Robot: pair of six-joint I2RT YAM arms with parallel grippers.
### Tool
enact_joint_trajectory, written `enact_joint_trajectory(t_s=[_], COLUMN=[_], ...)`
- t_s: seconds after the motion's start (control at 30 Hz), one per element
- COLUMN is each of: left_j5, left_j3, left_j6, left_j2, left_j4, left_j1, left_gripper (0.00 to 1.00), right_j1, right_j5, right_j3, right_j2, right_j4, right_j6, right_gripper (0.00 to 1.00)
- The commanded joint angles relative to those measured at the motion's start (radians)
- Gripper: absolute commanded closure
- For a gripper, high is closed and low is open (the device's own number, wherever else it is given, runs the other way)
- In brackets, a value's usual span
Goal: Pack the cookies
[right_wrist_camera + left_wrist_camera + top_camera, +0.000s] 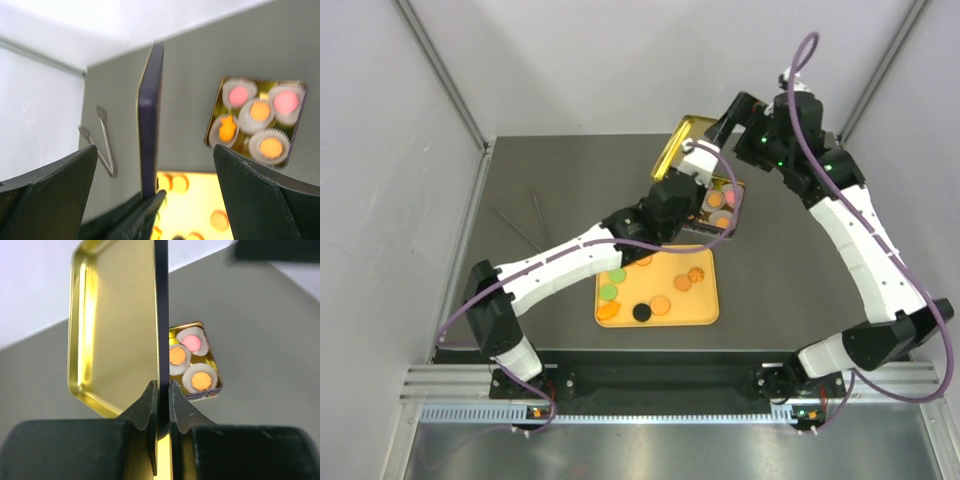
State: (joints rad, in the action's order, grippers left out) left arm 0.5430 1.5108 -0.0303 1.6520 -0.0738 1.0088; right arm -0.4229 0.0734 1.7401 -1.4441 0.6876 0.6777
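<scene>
The left gripper [682, 178] [161, 387] is shut on the lower edge of a gold tin lid [681, 145] [120, 325], which it holds upright above the table. Below the lid lies the open tin box [720, 205] [197, 365] [255, 120], with pink and orange cookies [202, 381] [260, 111] sitting in white paper cups. Loose cookies [660, 305], orange, green and black, lie on the orange tray [705, 300] [200, 200]. Just above the lid's edge [150, 115], the right gripper [718, 130] [155, 150] hangs open, its fingers well apart and touching nothing.
Metal tongs [520, 225] [102, 140] lie on the dark table to the left of the tray. White walls close in the table at the back and on both sides.
</scene>
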Motion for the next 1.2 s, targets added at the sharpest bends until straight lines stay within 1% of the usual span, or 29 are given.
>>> enact_joint_trajectory(t_s=[0.0,0.07,0.1,0.17,0.2,0.27,0.3,0.33,0.4,0.43,0.47,0.5,0.53,0.6,0.63,0.67,0.77,0.8,0.87,0.9,1.0,1.1,1.17], left_j5=[-0.213,-0.274,-0.331,-0.38,-0.437,-0.515,-0.543,-0.648,-0.731,-0.764,-0.819,-0.84,-0.857,-0.925,-0.951,-0.984,-1.031,-1.064,-1.087,-1.104,-1.117,-1.127,-1.135], left_j3=[0.017,0.014,0.011,0.011,0.014,0.014,0.008,0.003,-0.006,-0.006,-0.006,-0.003,0.002,0.0,-0.001,-0.003,0.0,-0.001,-0.014,-0.023,-0.057,-0.078,-0.096], left_j6=[-0.195,-0.272,-0.296,-0.359,-0.384,-0.483,-0.52,-0.599,-0.681,-0.751,-0.781,-0.805,-0.857,-0.92,-0.985,-1.016,-1.115,-1.143,-1.224,-1.276,-1.335,-1.402,-1.436], left_j2=[-0.072,-0.075,-0.077,-0.077,-0.074,-0.067,-0.057,-0.051,-0.019,-0.006,0.008,0.034,0.048,0.094,0.112,0.15,0.212,0.254,0.31,0.328,0.371,0.405,0.429], left_j4=[-0.012,-0.014,-0.009,0.002,0.018,0.043,0.061,0.116,0.164,0.219,0.241,0.267,0.282,0.357,0.383,0.44,0.511,0.569,0.626,0.699,0.807,0.854,0.914], left_j1=[-0.087,-0.14,-0.157,-0.194,-0.206,-0.252,-0.269,-0.3,-0.331,-0.354,-0.361,-0.369,-0.38,-0.394,-0.407,-0.412,-0.421,-0.423,-0.427,-0.432,-0.438,-0.449,-0.452], left_gripper=[1.0,1.0,1.0,1.0,1.0,1.0,1.0,1.0,1.0,1.0,1.0,1.0,1.0,1.0,1.0,1.0,1.0,1.0,1.0,1.0,1.0,1.0,1.0], right_j1=[0.044,0.068,0.087,0.104,0.119,0.139,0.166,0.182,0.229,0.245,0.262,0.289,0.302,0.329,0.34,0.354,0.388,0.395,0.397,0.4,0.403,0.404,0.404], right_j5=[-0.003,-0.004,-0.006,-0.001,0.003,0.0,-0.021,-0.047,-0.119,-0.144,-0.185,-0.199,-0.211,-0.231,-0.251,-0.264,-0.285,-0.282,-0.273,-0.27,-0.267,-0.267,-0.271], right_j3=[-0.01,-0.027,-0.051,-0.088,-0.137,-0.206,-0.291,-0.333,-0.44,-0.477,-0.513,-0.574,-0.602,-0.66,-0.677,-0.694,-0.758,-0.772,-0.786,-0.792,-0.821,-0.841,-0.852], right_j2=[0.085,0.114,0.125,0.158,0.171,0.21,0.224,0.237,0.254,0.257,0.258,0.257,0.254,0.238,0.231,0.22,0.206,0.202,0.182,0.174,0.146,0.1,0.065], right_j4=[-0.105,-0.121,-0.128,-0.158,-0.167,-0.204,-0.268,-0.298,-0.38,-0.41,-0.446,-0.471,-0.52,-0.551,-0.583,-0.603,-0.677,-0.68,-0.68,-0.706,-0.746,-0.778,-0.806], right_j6=[-0.044,-0.052,-0.053,-0.076,-0.084,-0.108,-0.119,-0.124,-0.129,-0.129,-0.118,-0.115,-0.11,-0.104,-0.093,-0.086,-0.056,-0.056,-0.055,-0.052,-0.041,-0.032,-0.021], right_gripper=[0.0,0.0,0.0,0.0,0.0,0.0,0.0,0.0,0.0,0.0,0.0,0.0,0.0,0.0,0.0,0.0,0.0,0.0,0.0,0.0,0.0,0.0,0.0])
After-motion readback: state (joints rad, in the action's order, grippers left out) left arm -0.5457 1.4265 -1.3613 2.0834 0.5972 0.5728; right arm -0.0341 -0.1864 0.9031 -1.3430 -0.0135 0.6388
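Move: The cookie box lies about 9 cm ahead of the left hand, 7 cm to its right and some 28 cm below; this hand already holds the lid alone by one edge. The orange tray's middle is roughly 12 cm back from the left hand, 7 cm to its left and 30 cm down. From the open right hand the box is about 5 cm ahead, 2 cm right and 34 cm below, while the lid's middle is about 8 cm to its left, 1 cm ahead and 5 cm lower. Forward about 8 cm in all, with an early drift left and a small rise, the left hand then swings right and sinks 12 cm from its peak towards the box, rolling hard and turning its fingers to the right to flip the pinched lid over. The right hand, already open, clears up and right, then drops to the right of the box, fingers wide. ##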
